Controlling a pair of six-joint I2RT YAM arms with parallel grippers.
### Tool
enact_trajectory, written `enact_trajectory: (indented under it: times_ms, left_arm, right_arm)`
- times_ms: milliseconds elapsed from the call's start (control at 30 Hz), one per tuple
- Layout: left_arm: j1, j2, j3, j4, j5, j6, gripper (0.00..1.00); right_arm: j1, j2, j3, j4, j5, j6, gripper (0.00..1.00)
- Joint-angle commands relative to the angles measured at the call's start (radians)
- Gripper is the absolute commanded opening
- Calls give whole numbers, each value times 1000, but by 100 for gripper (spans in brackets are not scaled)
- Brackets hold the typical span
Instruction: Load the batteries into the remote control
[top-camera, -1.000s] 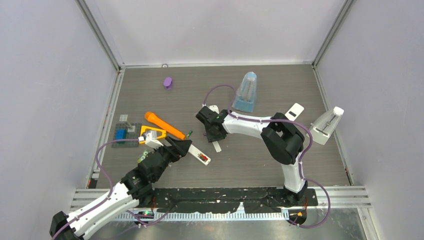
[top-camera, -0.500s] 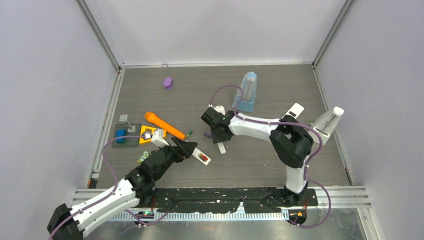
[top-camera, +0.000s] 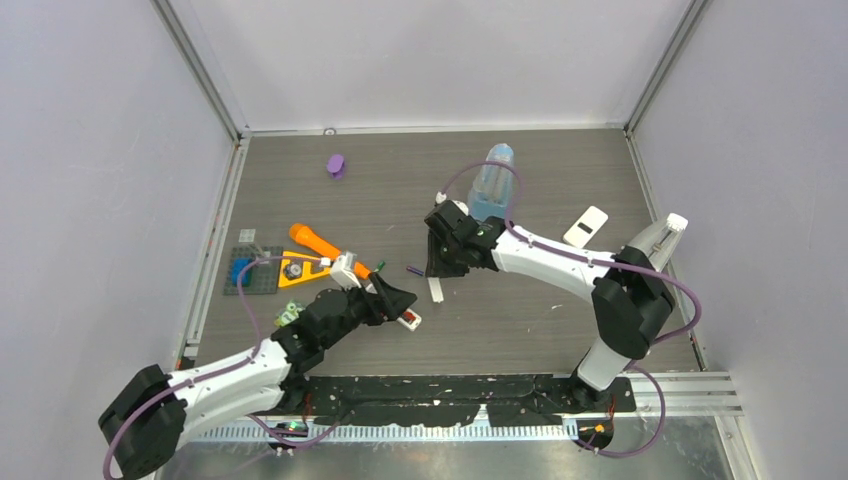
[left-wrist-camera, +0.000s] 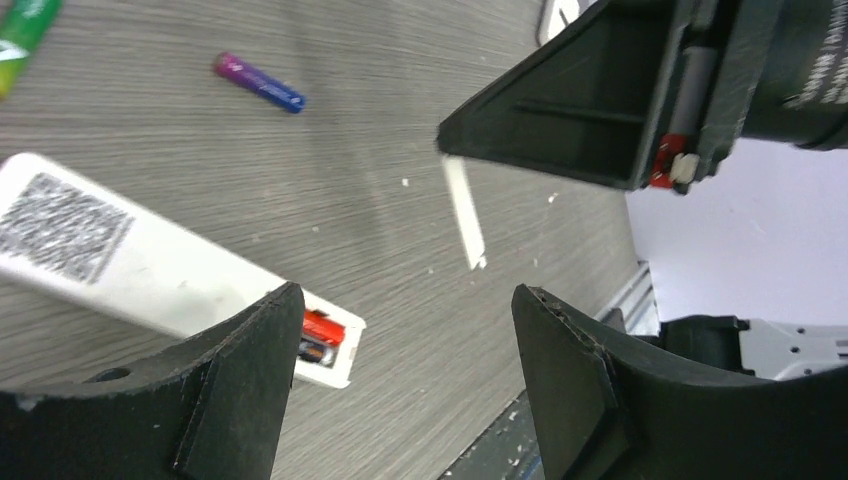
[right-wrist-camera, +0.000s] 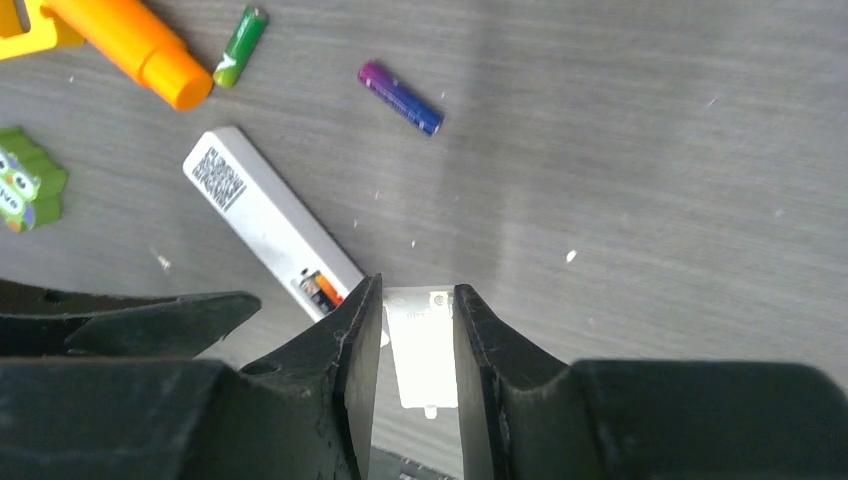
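The white remote control (top-camera: 400, 314) lies face down near the table's middle, its battery bay open at the near end. A red battery (left-wrist-camera: 322, 328) and a dark one sit in the bay (right-wrist-camera: 322, 288). A purple battery (top-camera: 413, 269) (right-wrist-camera: 400, 97) and a green battery (right-wrist-camera: 240, 45) lie loose on the table beyond it. My left gripper (top-camera: 403, 303) (left-wrist-camera: 405, 295) hovers open over the remote's bay end, with nothing between its fingers. My right gripper (top-camera: 437, 272) (right-wrist-camera: 418, 290) is shut on the thin white battery cover (right-wrist-camera: 422, 345) (top-camera: 435, 290), just right of the remote.
An orange flashlight (top-camera: 328, 250), a yellow piece (top-camera: 295, 270), a grey baseplate (top-camera: 245, 272) and a green owl figure (right-wrist-camera: 25, 185) crowd the left. A blue translucent metronome (top-camera: 490, 185) stands behind my right gripper. A purple lump (top-camera: 336, 165) lies at the back; white devices (top-camera: 586, 226) (top-camera: 655, 250) are at right.
My left gripper has reached forward and right, up to the remote's bay end. My right gripper has risen with the cover, and its elbow has swung right.
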Motion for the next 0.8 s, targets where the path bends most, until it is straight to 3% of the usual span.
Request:
enact_trajectory:
  times_ms: [0,367,767]
  left_arm:
    - [-2,70,74,166,100,31,78]
    - [-2,249,149,203,220,2,73]
    - [-2,260,144,218,249,9,43]
  right_arm:
    - [-3,-83,-61,97,-143,114,32]
    - [-3,-159,-146,179,-248,221,33]
    - [-10,-176,-164,202,-246,274,34]
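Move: The battery cover, held in the right fingers, lies about 7 cm to the left hand's right, 4 cm ahead and roughly 1 cm lower. About 9 cm below the left hand are the open remote, its middle some 3 cm to the left and 1 cm back, and the purple battery, 8 cm ahead and 1 cm right. From the right hand, the left fingertips it is bringing the cover to are about 7 cm back and 7 cm left, level with it. Rightwards about 5 cm and slightly up goes the left hand towards the cover, turning some 10 degrees clockwise, its wide-open fingers starting to close around the cover's free end once nearly there. Meanwhile the right hand keeps its pinch and carries the cover back about 4 cm, left and up about 2 each, towards the left fingertips, tilting roughly 20 degrees with its left side rising. ##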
